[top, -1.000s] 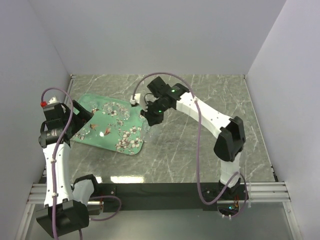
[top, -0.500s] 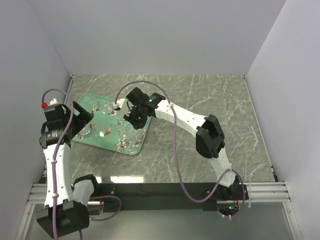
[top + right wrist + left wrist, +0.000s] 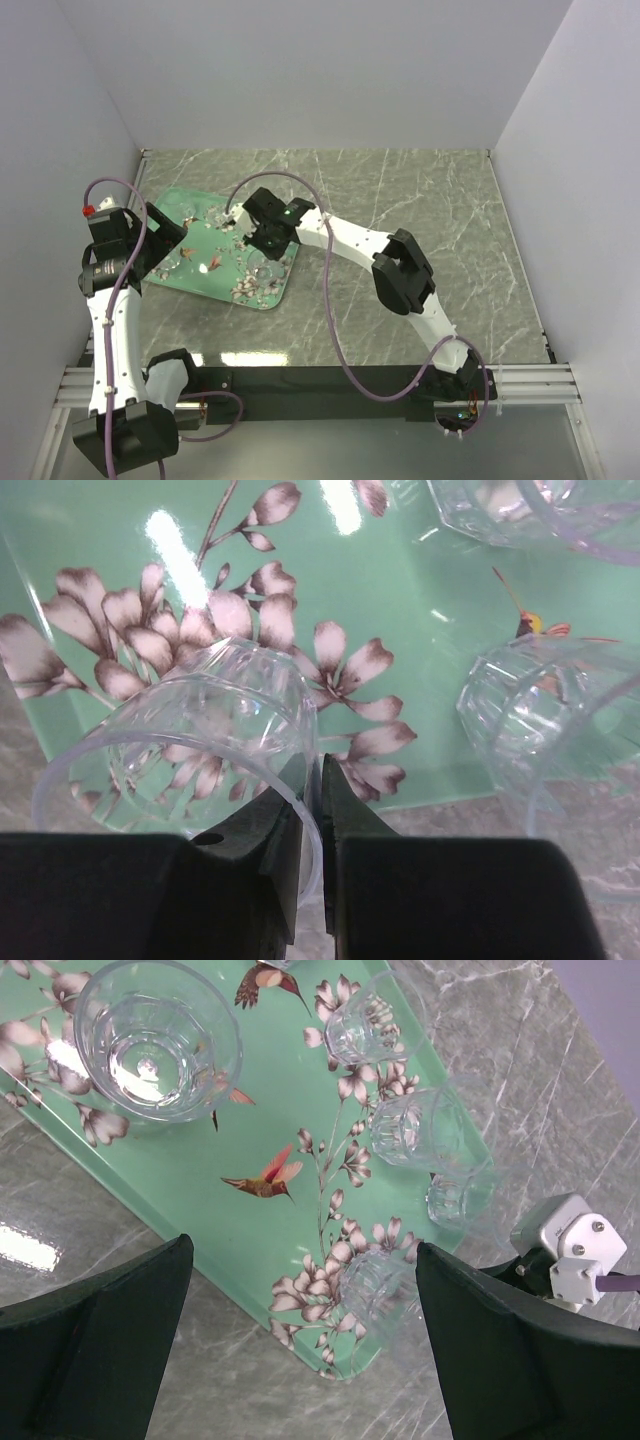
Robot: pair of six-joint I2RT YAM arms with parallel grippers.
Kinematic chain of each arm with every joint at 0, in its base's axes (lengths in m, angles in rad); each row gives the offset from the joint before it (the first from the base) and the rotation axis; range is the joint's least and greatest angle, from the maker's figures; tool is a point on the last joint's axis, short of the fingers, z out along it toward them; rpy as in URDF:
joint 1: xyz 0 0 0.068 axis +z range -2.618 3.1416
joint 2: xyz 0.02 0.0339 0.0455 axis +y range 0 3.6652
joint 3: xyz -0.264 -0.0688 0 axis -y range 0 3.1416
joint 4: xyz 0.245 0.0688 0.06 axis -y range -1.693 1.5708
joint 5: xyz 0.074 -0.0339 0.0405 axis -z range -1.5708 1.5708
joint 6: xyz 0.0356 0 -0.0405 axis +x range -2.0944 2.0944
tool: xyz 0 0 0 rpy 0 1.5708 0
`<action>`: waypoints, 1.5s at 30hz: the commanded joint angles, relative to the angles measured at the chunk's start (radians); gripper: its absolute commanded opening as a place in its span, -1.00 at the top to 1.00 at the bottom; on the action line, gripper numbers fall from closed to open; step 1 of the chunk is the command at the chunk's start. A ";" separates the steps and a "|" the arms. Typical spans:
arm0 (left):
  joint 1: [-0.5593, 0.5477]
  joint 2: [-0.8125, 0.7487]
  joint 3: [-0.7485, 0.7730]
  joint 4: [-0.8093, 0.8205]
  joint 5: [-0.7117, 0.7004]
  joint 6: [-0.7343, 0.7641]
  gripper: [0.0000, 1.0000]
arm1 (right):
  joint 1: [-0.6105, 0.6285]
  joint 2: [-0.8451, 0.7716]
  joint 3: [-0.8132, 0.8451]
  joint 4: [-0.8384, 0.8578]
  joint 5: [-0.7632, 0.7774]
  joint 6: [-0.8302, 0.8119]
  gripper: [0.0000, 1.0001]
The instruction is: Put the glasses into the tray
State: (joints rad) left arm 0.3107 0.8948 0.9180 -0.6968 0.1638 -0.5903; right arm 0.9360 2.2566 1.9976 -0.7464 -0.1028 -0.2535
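Observation:
The mint-green flowered tray [image 3: 205, 285] lies at the left of the table. My right gripper [image 3: 318, 780] is shut on the rim of one clear glass [image 3: 200, 730], one finger inside and one outside, holding it over the tray's near right corner [image 3: 265, 268]. Several other glasses stand in the tray: a wide one [image 3: 155, 1040], two smaller [image 3: 365, 1025] [image 3: 410, 1125], and one by the right edge [image 3: 455, 1195]. My left gripper [image 3: 303, 1260] hangs open above the tray's left edge with nothing between its fingers.
Grey marble tabletop [image 3: 420, 200] stretches right of the tray. White walls close in the left, back and right. The right arm's elbow [image 3: 403, 272] reaches across the middle of the table.
The right arm has swung left with the glass, from beside the tray's right edge to over its near right corner. The left arm has stayed still.

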 commanded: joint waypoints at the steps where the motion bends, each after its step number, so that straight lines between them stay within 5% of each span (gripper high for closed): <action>1: 0.002 0.003 0.021 0.017 0.008 0.001 -0.99 | 0.021 0.014 0.058 0.047 0.032 0.010 0.85; 11: -0.004 0.010 0.042 0.011 0.011 -0.002 -0.99 | 0.020 -0.049 0.082 0.025 0.034 -0.041 -0.19; 14: -0.007 0.015 0.056 0.008 0.011 0.001 -0.99 | 0.009 -0.117 0.095 0.013 0.003 -0.075 -0.35; 26: -0.039 0.058 0.142 0.006 0.020 0.041 -0.99 | -0.140 -0.439 0.008 -0.128 -0.169 -0.285 -0.59; 40: -0.058 0.099 0.217 0.054 0.066 0.083 -0.99 | -0.629 -0.824 -0.333 0.041 0.057 0.034 -0.60; 45: -0.059 0.107 0.229 0.098 0.086 0.078 -0.99 | -0.732 -0.997 -0.586 0.186 0.319 0.167 -0.62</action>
State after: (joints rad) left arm 0.2573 0.9997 1.1004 -0.6617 0.2173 -0.5343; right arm 0.2173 1.3849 1.5036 -0.6865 0.0303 -0.2119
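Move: The right hand still pinches the wall of the last glass, which stands in the tray's near right corner, its middle about 3 cm back, 2 cm to the left and 3 cm below the hand. Another glass stands roughly 6 cm ahead and 4 cm to the right, and a further one some 8 cm ahead and 6 cm to the left, both about 4 cm down. From the left hand the last glass lies some 22 cm to the right, 2 cm ahead and 15 cm below. Almost in place at first, the right hand spreads its fingers and lets go of the glass, then climbs steeply by about 20 cm and sweeps off to the right, away from the tray over bare table, some 37 cm in all and a little forward, turning clockwise with its fingers tipping up. The empty, open left hand rises about 5 cm and eases forward. ##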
